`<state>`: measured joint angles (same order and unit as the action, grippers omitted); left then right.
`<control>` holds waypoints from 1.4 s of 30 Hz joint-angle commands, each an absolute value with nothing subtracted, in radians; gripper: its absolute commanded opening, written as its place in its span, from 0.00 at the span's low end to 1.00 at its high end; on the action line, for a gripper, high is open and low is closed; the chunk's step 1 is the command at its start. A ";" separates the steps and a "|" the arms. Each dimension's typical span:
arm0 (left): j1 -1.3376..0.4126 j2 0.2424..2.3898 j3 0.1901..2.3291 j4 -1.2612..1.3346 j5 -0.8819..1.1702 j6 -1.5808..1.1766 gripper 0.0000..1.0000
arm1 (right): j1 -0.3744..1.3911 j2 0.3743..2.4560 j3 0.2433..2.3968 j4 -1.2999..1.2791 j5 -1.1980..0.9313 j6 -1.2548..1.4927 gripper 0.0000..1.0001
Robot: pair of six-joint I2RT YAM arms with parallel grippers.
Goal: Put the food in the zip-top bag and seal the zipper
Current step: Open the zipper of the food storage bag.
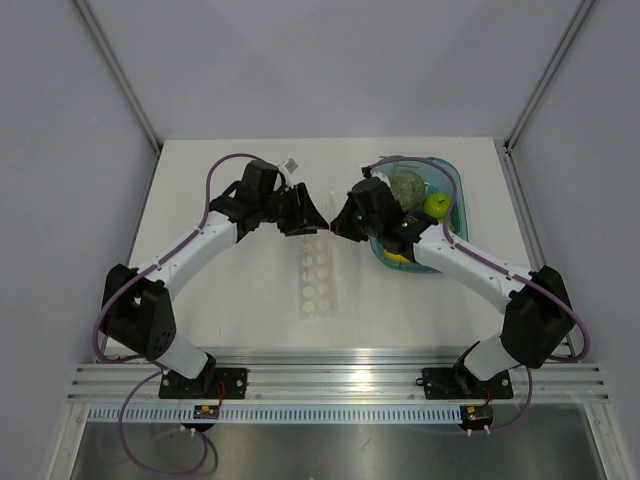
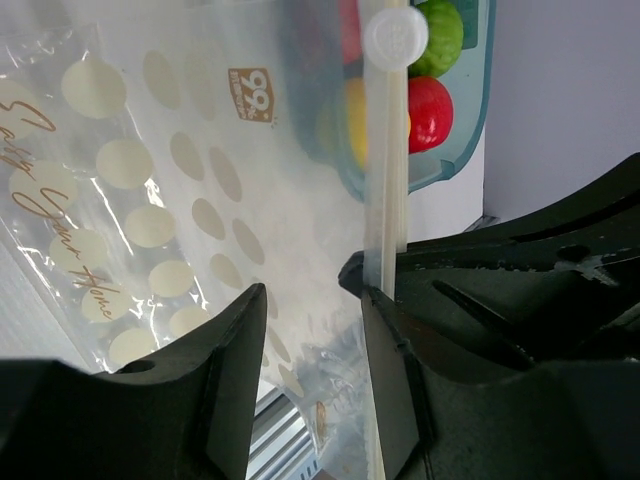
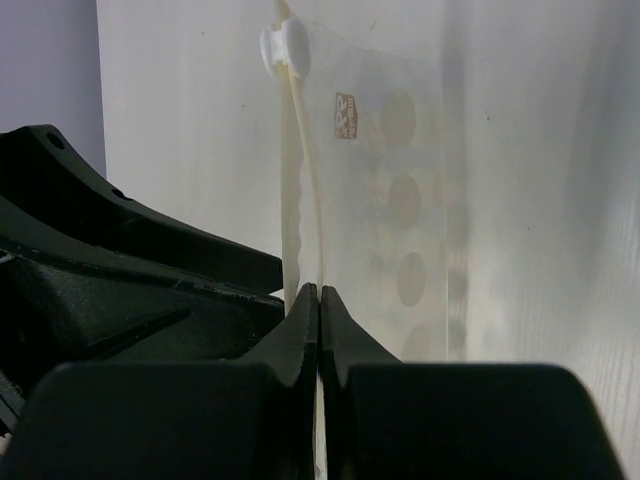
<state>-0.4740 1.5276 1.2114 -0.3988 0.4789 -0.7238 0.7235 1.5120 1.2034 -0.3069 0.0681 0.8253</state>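
Note:
The zip-top bag (image 1: 318,275) hangs by its zipper edge between the two grippers. My right gripper (image 3: 319,290) is shut on the bag's mouth edge, right beside the zipper (image 3: 300,180), whose white slider (image 3: 283,45) sits at the far end. My left gripper (image 2: 310,300) stands open around the bag's film. The zipper strip (image 2: 385,180) lies against its right finger (image 2: 385,400). The food stays in the blue tray (image 1: 455,185): a green piece (image 1: 437,205), a grey-green ball (image 1: 405,185), a yellow piece (image 1: 398,257) and a red one (image 2: 430,110).
The tray stands at the back right, partly under the right arm. Metal rails (image 1: 340,375) run along the near edge.

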 commanded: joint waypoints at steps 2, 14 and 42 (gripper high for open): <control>-0.471 1.514 1.259 -0.357 0.443 -0.752 0.42 | 0.750 1.529 1.255 -0.302 0.086 0.819 0.00; -0.472 1.505 1.272 -0.330 0.457 -0.781 0.47 | 0.756 1.540 1.255 -0.298 0.083 0.818 0.00; -0.506 1.582 1.276 -0.526 0.426 -0.677 0.24 | 0.759 1.520 1.296 -0.348 0.201 0.790 0.00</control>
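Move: Less than a hand's width from the right gripper, which keeps the bag's other lip pinched, the bag's near lip lies some 2 cm to the left hand's right, level with it in reach and height, and about 1 cm to the right hand's left. From the left hand, the zipper slider sits roughly 8 cm ahead, 3 cm to the right and slightly below, and the blue bin about 24 cm to the right, 4 cm ahead and 14 cm lower. Working at the lip, the left hand first eases about 1.5 cm forward and as much up with its fingers half open, then comes back while sinking some 3 cm from its highest point, tilting a few degrees and narrowing its fingers to about half their gap, around the near lip. The right hand stays shut on the far lip, dipping only about 1 cm. ##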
